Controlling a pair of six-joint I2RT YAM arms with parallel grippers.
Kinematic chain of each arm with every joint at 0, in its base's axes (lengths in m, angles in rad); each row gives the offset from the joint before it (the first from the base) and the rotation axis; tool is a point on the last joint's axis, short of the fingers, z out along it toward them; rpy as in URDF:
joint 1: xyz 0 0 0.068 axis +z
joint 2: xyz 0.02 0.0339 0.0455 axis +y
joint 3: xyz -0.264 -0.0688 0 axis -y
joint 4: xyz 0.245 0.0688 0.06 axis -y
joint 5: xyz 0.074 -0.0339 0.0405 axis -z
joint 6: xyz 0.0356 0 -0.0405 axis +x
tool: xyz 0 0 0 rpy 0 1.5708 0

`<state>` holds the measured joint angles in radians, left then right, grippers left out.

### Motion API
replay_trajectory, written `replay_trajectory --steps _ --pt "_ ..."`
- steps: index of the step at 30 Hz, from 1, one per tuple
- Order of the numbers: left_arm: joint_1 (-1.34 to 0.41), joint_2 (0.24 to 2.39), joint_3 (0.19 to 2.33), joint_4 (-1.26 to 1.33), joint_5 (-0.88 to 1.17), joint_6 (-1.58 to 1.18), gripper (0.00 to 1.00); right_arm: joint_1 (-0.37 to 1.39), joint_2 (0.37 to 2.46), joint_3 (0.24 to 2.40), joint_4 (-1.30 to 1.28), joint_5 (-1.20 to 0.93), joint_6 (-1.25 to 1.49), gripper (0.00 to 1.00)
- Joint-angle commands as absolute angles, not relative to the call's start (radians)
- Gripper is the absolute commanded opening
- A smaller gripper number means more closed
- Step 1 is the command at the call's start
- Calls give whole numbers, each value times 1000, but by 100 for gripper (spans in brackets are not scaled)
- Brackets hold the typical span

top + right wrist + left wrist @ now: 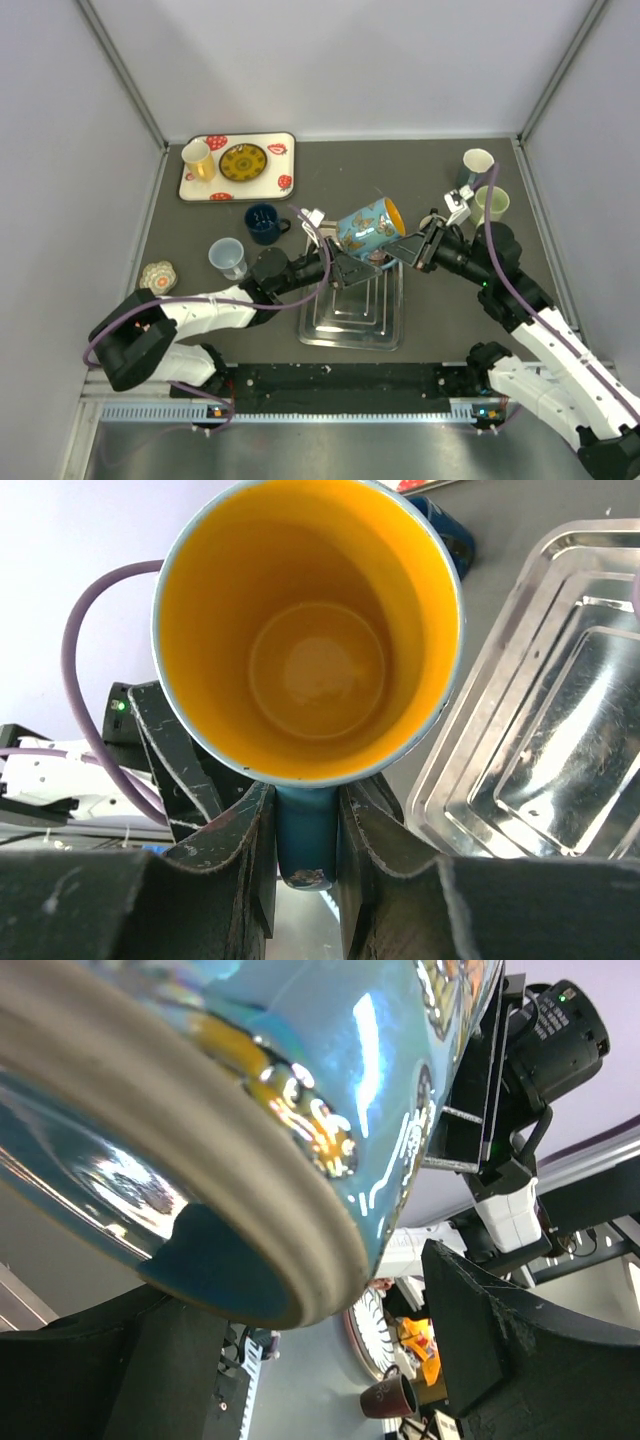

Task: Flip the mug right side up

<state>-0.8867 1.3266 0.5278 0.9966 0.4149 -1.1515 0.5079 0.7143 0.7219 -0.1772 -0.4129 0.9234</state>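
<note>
The mug [368,228] is light blue with butterfly prints and a yellow inside. It hangs on its side above the metal tray [350,318], mouth toward the right. In the right wrist view I look straight into the mug [305,630], and my right gripper [305,845] is shut on its blue handle [305,825]. In the top view my right gripper [405,247] sits at the mug's rim side. My left gripper [345,262] stands open under the mug's base end. In the left wrist view the mug's base [250,1110] fills the space over my left gripper [300,1295], clear of the right finger.
A white strawberry tray [236,176] at the back left holds a yellow cup [198,160] and a plate [243,162]. A dark blue mug [264,222], a pale blue cup [228,257] and a small floral dish [158,275] stand left. Two cups [478,162] [490,203] stand right.
</note>
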Motion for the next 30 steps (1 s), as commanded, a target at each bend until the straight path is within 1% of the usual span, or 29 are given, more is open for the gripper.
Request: replay_trajectory --steps 1,5,8,9,10,13,15,20,22,24,26,27,29,30 --pt "-893 1310 555 1088 347 -1143 80 528 690 723 147 -431 986 0" --pt "-891 1281 509 1158 252 -1150 79 543 692 683 230 -456 1046 0" --pt "-893 1273 495 1252 203 -1152 72 563 693 670 241 -453 1048 0" --pt "-893 1273 495 1288 199 -1151 65 572 698 664 242 -454 1048 0" --pt "-891 1273 495 1299 199 -1150 61 574 699 661 244 -459 1048 0" --pt "-891 1275 508 1331 196 -1150 46 581 698 644 242 -465 1046 0" --pt "-890 1276 512 1341 202 -1157 45 583 696 626 247 -471 1046 0" --pt "-885 1270 506 1399 206 -1180 56 588 692 580 276 -512 1063 0" --pt "-879 1267 506 1420 212 -1189 57 587 692 566 299 -531 1072 0" --pt "-873 1266 515 1433 234 -1189 53 588 690 554 308 -535 1078 0" --pt "-874 1262 525 1433 250 -1186 46 589 690 555 304 -540 1074 0" --pt "-873 1262 529 1434 262 -1186 34 589 690 555 302 -541 1069 0" --pt "-871 1261 529 1434 265 -1189 17 589 689 560 285 -541 1059 0" --pt "-870 1259 526 1436 264 -1190 2 589 687 561 282 -540 1055 0"
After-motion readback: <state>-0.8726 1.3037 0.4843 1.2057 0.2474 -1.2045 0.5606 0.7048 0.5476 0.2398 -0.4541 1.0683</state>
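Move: The blue mug hangs in the air, its handle pinched in the right hand, its middle some 3 cm ahead of that hand, 3 cm left and 3 cm above. From the open left hand the mug's middle lies about 6 cm ahead, straight in line sideways and 5 cm up. The tray's middle is 4 cm ahead of the left hand, 2 cm left and 20 cm below; the pink mug is about 10 cm ahead, 4 cm right and 16 cm below. The cream mug is 11 cm ahead of the right hand and 10 cm right. The blue mug's handle is taken between the left fingers: that hand rises about 4 cm, easing forward and left some 2 cm each, swings its fingertips up and counter-clockwise by roughly 15 degrees, and closes on it from wide open. The right hand keeps its pinch, brings the mug 2 cm left and slightly up, and rolls its left side up about 12 degrees. ##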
